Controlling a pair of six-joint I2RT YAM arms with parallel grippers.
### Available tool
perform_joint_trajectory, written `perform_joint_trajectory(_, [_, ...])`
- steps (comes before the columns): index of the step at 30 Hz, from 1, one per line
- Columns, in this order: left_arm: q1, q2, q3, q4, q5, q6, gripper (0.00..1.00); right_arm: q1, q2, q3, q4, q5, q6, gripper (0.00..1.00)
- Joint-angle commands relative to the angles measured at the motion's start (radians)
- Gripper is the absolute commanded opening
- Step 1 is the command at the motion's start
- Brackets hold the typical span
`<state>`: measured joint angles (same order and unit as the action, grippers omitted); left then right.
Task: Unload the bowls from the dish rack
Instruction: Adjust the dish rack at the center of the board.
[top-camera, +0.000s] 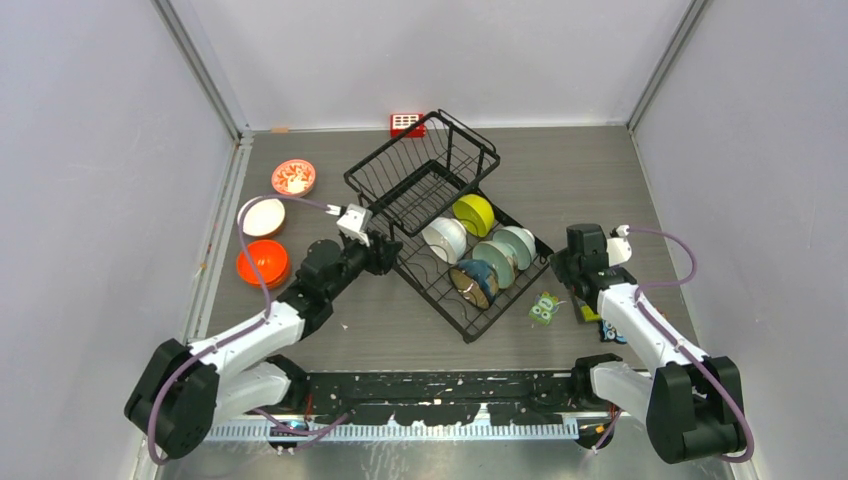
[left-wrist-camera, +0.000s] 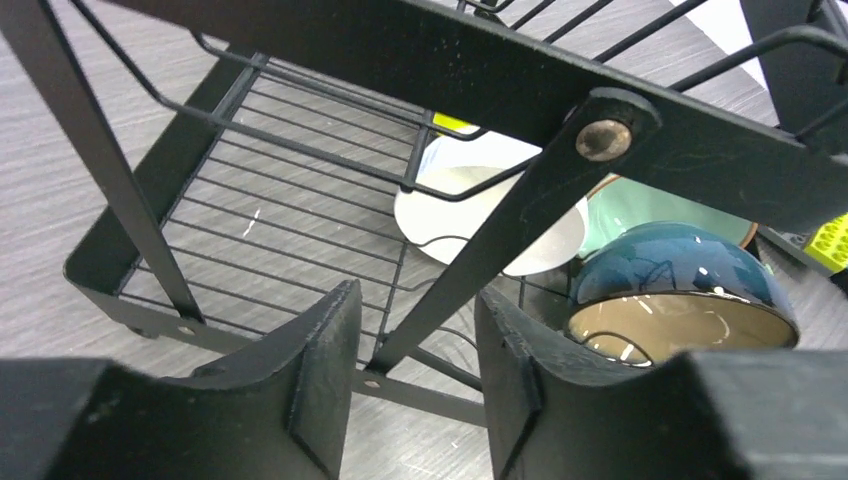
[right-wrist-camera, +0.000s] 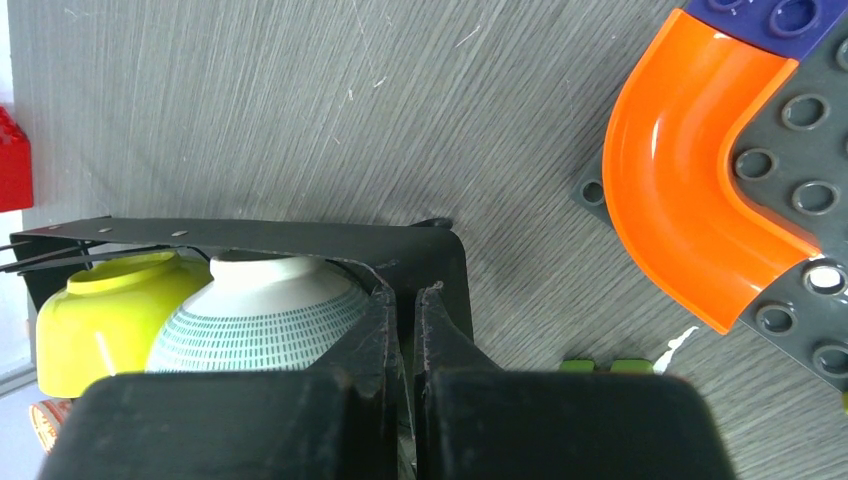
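Note:
The black wire dish rack (top-camera: 468, 327) stands mid-table with its upper basket (top-camera: 420, 150) swung up and back. In its lower tier stand a white bowl (top-camera: 443, 238), a lime-yellow bowl (top-camera: 474, 214), two pale mint bowls (top-camera: 495, 262) and a dark bowl with a tan inside (top-camera: 474, 282). Three bowls sit on the table at left: red-patterned (top-camera: 293, 177), white (top-camera: 264, 217), orange (top-camera: 263, 262). My left gripper (top-camera: 388, 252) (left-wrist-camera: 415, 300) is at the rack's left end, its jaws apart on either side of a slanted strut (left-wrist-camera: 520, 200). My right gripper (top-camera: 558, 262) (right-wrist-camera: 405, 295) is shut on the rack's right corner wall (right-wrist-camera: 300, 235).
A red block (top-camera: 405, 123) lies behind the rack. An owl card (top-camera: 544, 308) and toy blocks (top-camera: 590, 315) lie by the right arm; an orange curved piece (right-wrist-camera: 690, 200) sits on a dark studded plate. Grey walls enclose the table on three sides.

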<state>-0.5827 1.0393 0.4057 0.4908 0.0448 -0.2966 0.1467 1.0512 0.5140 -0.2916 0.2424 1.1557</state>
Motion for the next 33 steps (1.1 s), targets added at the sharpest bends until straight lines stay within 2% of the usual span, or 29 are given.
perform_joint_trajectory(1, [-0.006, 0.060, 0.048, 0.182, -0.015, 0.051, 0.43, 0.001, 0.003, -0.043, -0.114, -0.077, 0.043, 0.01])
perform_joint_trajectory(7, [-0.007, 0.164, 0.118, 0.214, -0.025, 0.061, 0.25, 0.001, -0.020, -0.050, -0.121, -0.086, 0.064, 0.01])
perform_joint_trajectory(12, [-0.007, 0.249, 0.172, 0.236, -0.063, 0.075, 0.15, 0.001, -0.025, -0.037, -0.132, -0.091, 0.071, 0.01])
perform_joint_trajectory(25, [0.011, 0.488, 0.286, 0.359, -0.139, 0.089, 0.09, 0.024, 0.046, 0.009, -0.115, -0.100, 0.108, 0.01])
perform_joint_trajectory(33, [0.076, 0.582, 0.321, 0.418, -0.132, 0.047, 0.07, 0.136, 0.093, 0.054, -0.121, -0.024, 0.178, 0.01])
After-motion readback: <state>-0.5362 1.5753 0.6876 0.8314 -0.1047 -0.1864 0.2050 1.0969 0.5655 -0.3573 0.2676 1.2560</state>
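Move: The dish rack's near-left upright post stands between the left hand's half-open fingers, about 2 cm ahead and 1 cm to the right, at hand height. The white bowl lies some 11 cm right, 3 cm ahead and 10 cm below; the blue bowl is about 18 cm right, 7 cm back and equally low. For the right hand, the lower tray's right corner is at its shut fingertips, with the pale green bowl roughly 9 cm left and 5 cm ahead. The left fingers close on the upright post and pinch it while easing forward and slightly right, then keep their hold and push the post straight forward, about 12 cm of travel in all at constant height, the hand turning some 10 degrees counter-clockwise and tipping up a little. The right fingers stay shut at the lower tray's right corner, drifting only about 1.5 cm left late on, so the rack swings about that end. ##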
